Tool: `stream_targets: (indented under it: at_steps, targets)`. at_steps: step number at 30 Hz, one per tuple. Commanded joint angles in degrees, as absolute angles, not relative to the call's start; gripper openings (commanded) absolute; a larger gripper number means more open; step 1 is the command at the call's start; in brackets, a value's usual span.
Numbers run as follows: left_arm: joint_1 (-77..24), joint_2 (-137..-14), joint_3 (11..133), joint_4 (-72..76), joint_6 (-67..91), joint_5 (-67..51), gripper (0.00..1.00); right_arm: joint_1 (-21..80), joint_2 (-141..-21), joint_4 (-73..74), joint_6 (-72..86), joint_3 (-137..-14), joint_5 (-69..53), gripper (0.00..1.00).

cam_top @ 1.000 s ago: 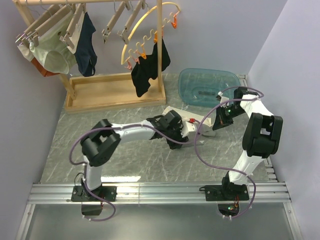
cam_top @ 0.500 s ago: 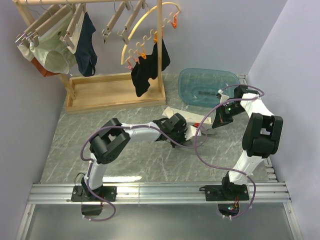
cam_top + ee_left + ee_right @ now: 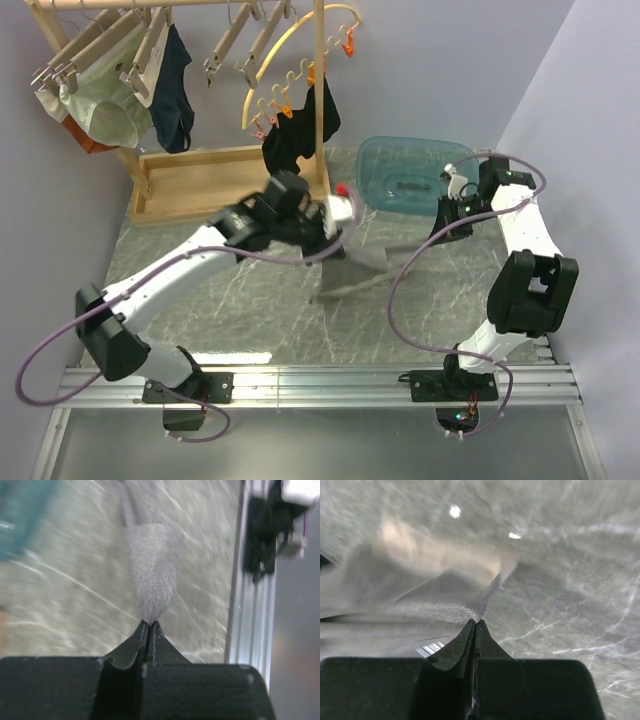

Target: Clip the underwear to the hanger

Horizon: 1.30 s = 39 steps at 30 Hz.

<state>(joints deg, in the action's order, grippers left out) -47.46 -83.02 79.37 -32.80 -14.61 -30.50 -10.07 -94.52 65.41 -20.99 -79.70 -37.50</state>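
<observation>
The underwear [image 3: 355,272] is a grey fabric piece held above the marble table [image 3: 220,300], stretched between both grippers and sagging toward the table. My left gripper [image 3: 338,232] is shut on its left edge; the left wrist view shows the fabric [image 3: 152,575] pinched at the gripper's [image 3: 150,624] tips. My right gripper [image 3: 445,226] is shut on the other edge, and the right wrist view shows the cloth [image 3: 435,607] caught at the gripper's [image 3: 476,622] tips. Beyond the grey cloth lies a blurred pale strip [image 3: 435,555], part of the underwear. In the top view the hanger is on the rack.
A wooden rack [image 3: 215,180] stands at the back left with pale green briefs [image 3: 105,110], navy briefs [image 3: 172,90], a yellow curved hanger [image 3: 290,40] and a black garment [image 3: 295,145]. A clear blue tub [image 3: 410,170] sits back right. A metal rail [image 3: 320,385] runs along the near edge.
My left gripper closed on the underwear, then swung up and to the left, lifting the fabric off the table. The right gripper rose slightly toward the back, still shut.
</observation>
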Motion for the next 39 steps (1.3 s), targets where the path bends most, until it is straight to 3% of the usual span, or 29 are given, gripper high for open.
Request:
stream_targets:
  at_steps: [1, 5, 14, 17, 19, 32, 39]
  targets:
    - [-40.1, -84.7, 84.7, -37.9, -11.3, -35.8, 0.0, -9.3, -93.1, 66.6, -18.3, -87.9, -39.5, 0.0]
    - [-32.9, -89.7, 93.1, -37.4, -9.8, -38.8, 0.0, -7.8, -96.7, 66.0, -15.6, -96.0, -40.2, 0.0]
    - [-27.3, -100.1, 109.8, -33.5, -7.1, -36.9, 0.0, -2.6, -109.9, 65.7, -10.6, -119.8, -39.3, 0.0]
    - [-25.8, -98.6, 111.4, -34.5, -7.9, -37.5, 0.0, -2.1, -109.0, 64.5, -10.3, -120.3, -38.6, 0.0]
    - [-25.8, -97.0, 109.3, -35.3, -8.8, -38.4, 0.0, -1.7, -107.8, 64.7, -12.0, -116.9, -38.3, 0.0]
    - [-28.6, -89.7, 64.7, -35.5, -20.7, -43.0, 0.0, 3.2, -111.4, 59.1, -21.6, -87.7, -28.7, 0.0]
    - [-41.4, -88.2, 56.1, -35.1, -18.0, -40.7, 0.0, 3.4, -109.0, 57.4, -24.4, -78.0, -25.2, 0.0]
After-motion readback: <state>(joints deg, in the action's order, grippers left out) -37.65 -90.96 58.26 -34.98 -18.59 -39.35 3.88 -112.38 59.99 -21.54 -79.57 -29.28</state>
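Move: The grey underwear already hangs between both shut grippers. It is being taken to the bare table midway between the arms, its middle about 7 cm ahead, 4 right and 24 below the left hand, and some 22 cm left, 2 back and 14 below the right. The blue-green bin stands roughly 22 cm ahead and 4 left of the right hand. The wooden rack base's right end lies some 26 cm ahead and 3 left of the left hand. The underwear, still pinched along its near side, is flung forward and up towards the rack and bin by both hands, about 18 cm forward with the left and 13 with the right. They then pull it back and steeply down to the table, drifting left and ending well below where they began, the left wrist turning some 30 degrees. Both grippers stay shut. ##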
